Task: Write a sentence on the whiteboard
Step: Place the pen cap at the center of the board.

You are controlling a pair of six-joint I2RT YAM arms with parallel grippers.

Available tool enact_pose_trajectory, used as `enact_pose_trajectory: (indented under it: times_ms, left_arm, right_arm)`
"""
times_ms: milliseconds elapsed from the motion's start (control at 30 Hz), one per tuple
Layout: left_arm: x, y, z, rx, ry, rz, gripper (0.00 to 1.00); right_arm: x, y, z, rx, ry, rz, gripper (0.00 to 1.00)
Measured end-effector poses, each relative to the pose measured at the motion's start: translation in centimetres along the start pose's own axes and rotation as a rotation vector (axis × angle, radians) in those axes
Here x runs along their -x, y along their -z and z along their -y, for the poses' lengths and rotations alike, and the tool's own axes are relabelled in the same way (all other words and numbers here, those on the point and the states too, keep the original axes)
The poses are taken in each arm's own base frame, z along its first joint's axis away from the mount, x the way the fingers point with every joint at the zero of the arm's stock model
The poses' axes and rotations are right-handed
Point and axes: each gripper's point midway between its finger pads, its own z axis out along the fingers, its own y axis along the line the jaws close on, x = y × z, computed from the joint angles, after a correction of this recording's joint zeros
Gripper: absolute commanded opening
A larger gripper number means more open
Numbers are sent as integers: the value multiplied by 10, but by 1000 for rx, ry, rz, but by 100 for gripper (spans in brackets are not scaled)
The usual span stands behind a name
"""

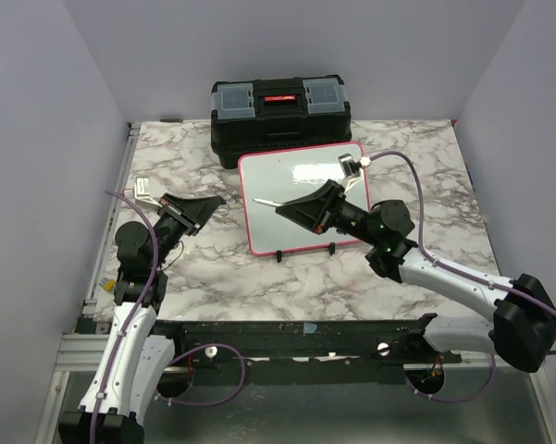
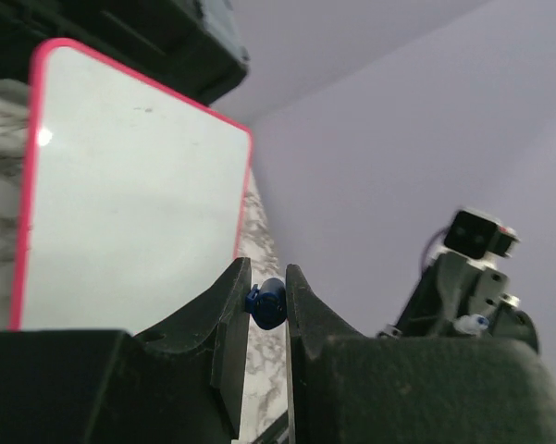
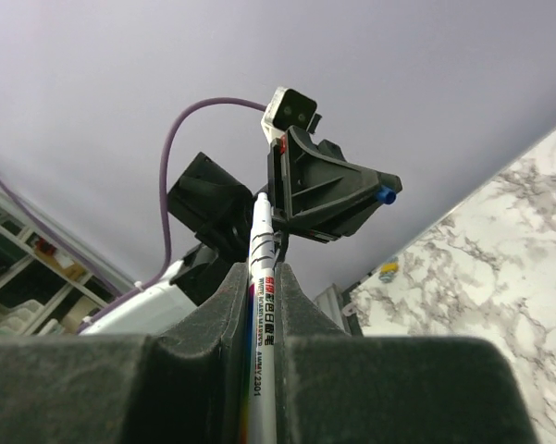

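The whiteboard (image 1: 291, 176), white with a pink frame, stands on small black feet in the middle of the marble table. No sentence shows on its face. My right gripper (image 1: 287, 210) hovers over the board's lower left part, shut on a white marker (image 1: 265, 202) whose end points left. In the right wrist view the marker (image 3: 261, 222) runs up between the fingers of the right gripper (image 3: 261, 270). My left gripper (image 1: 216, 200) sits just left of the board, shut on a small blue marker cap (image 2: 266, 303). The board (image 2: 120, 203) fills the left of the left wrist view.
A black toolbox (image 1: 279, 116) with a red handle stands directly behind the board. Grey walls close in the marble table (image 1: 213, 268) on three sides. A small yellow object (image 1: 143, 188) lies near the table's left edge. Cables trail from both arms.
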Motion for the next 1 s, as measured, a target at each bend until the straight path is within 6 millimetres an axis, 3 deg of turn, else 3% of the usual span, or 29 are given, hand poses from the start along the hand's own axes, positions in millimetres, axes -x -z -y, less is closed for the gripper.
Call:
enact_pose_trajectory:
  times_ms: [233, 600, 767, 1000]
  left_arm:
    - [0, 12, -72, 329, 4, 38, 0]
    - [-21, 45, -177, 763, 7, 2, 0]
    - [-30, 63, -205, 883, 18, 1, 7]
    - [-32, 75, -227, 992, 42, 27, 10]
  right_arm:
    - [-2, 9, 18, -121, 75, -21, 1]
    - [-15, 25, 69, -378, 173, -122, 1]
    - [-19, 33, 83, -453, 198, -159, 1]
    - [-21, 38, 96, -521, 223, -197, 1]
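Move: From the left hand, which holds the blue cap, the whiteboard's centre is some 18 cm ahead, 19 cm right and 29 cm below. The black toolbox behind it is about 38 cm ahead, 12 cm right and 22 cm down, and the bare pen roughly 4 cm back, 11 cm right and 5 cm higher. For the right hand, holding that pen, the board's centre lies about 24 cm ahead, 7 cm right and 34 cm below. The left hand carries the pinched cap steeply down by some 22 cm and about 9 cm left, away from the pen and towards the bare table left of the whiteboard, as its wrist swings counter-clockwise and tips the fingers from near level, forward-right, to forward and down. The right hand keeps its grip on the pen and sinks some 9 cm while easing forward and slightly right towards the board, rolling its left side down about 30 degrees and turning clockwise so the raised pen tip comes down to near level. ##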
